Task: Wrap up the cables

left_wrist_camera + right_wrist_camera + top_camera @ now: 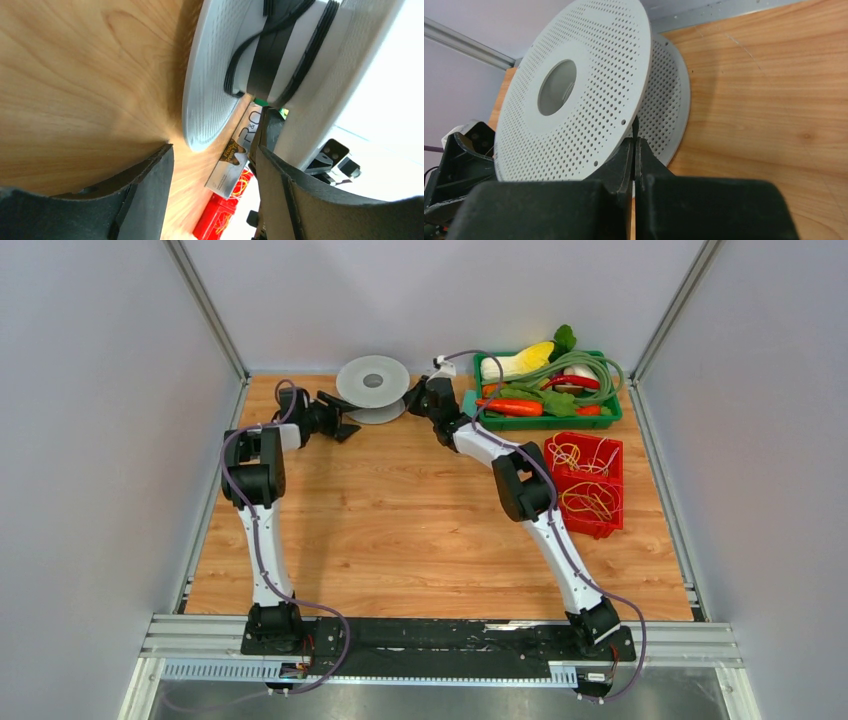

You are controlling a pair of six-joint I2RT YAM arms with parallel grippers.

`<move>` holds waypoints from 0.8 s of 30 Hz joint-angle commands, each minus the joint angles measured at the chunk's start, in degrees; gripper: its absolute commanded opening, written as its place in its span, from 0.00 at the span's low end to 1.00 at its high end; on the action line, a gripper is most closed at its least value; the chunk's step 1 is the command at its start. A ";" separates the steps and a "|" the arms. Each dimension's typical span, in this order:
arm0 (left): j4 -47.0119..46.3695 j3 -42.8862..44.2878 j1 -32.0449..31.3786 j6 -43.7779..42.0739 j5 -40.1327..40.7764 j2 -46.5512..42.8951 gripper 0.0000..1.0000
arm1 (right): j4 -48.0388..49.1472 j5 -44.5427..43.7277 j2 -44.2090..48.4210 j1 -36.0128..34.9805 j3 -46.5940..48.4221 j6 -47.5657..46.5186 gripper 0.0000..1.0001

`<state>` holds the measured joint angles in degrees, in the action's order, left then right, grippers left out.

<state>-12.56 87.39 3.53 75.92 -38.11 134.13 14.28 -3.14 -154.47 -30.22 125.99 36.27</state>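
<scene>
A grey spool (372, 380) with two perforated flanges stands at the back of the table. The thin black cable (280, 50) is wound in several turns around its hub, seen between the flanges in the left wrist view. My left gripper (345, 420) is open and empty just left of the spool, its jaws well apart (212, 175). My right gripper (415, 398) is at the spool's right side. In the right wrist view it (634, 142) is shut on a short end of the black cable (635, 127) that runs up between the flanges (574, 95).
A green tray (548, 420) with toy vegetables and a green coiled hose sits at the back right. A red bin (588, 480) of yellow rubber bands lies in front of it. A printed packet (235, 155) shows beyond the spool in the left wrist view.
</scene>
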 commanded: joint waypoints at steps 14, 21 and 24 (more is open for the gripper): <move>-4.67 -13.92 0.07 -1.56 -0.56 -14.85 0.71 | -2.24 2.17 2.50 0.69 -2.06 7.06 0.24; -2.13 -17.08 0.07 -4.45 -0.48 -21.61 0.73 | -6.19 0.76 9.44 1.04 -7.86 5.65 0.50; 1.38 -17.78 0.07 -8.23 0.31 -26.53 0.73 | -7.08 1.46 14.27 1.21 -12.25 4.34 0.60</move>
<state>-13.96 70.30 3.51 73.38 -38.41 115.70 9.02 -1.08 -149.47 -29.43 117.73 42.59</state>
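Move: The spool's middle is roughly 6 cm ahead of the open left hand and 7 cm to its right, about level in height. From the right hand, its shut fingers still on the cable, the spool is some 9 cm left, 3 cm farther out and slightly lower. The teal box lies about 15 cm to the right hand's right, 4 cm nearer; the green crate's middle is some 36 cm right and 4 cm farther out. Left hand, already open, backs away 6 cm and rises 5 while right sinks 3 cm, releasing the cable. ##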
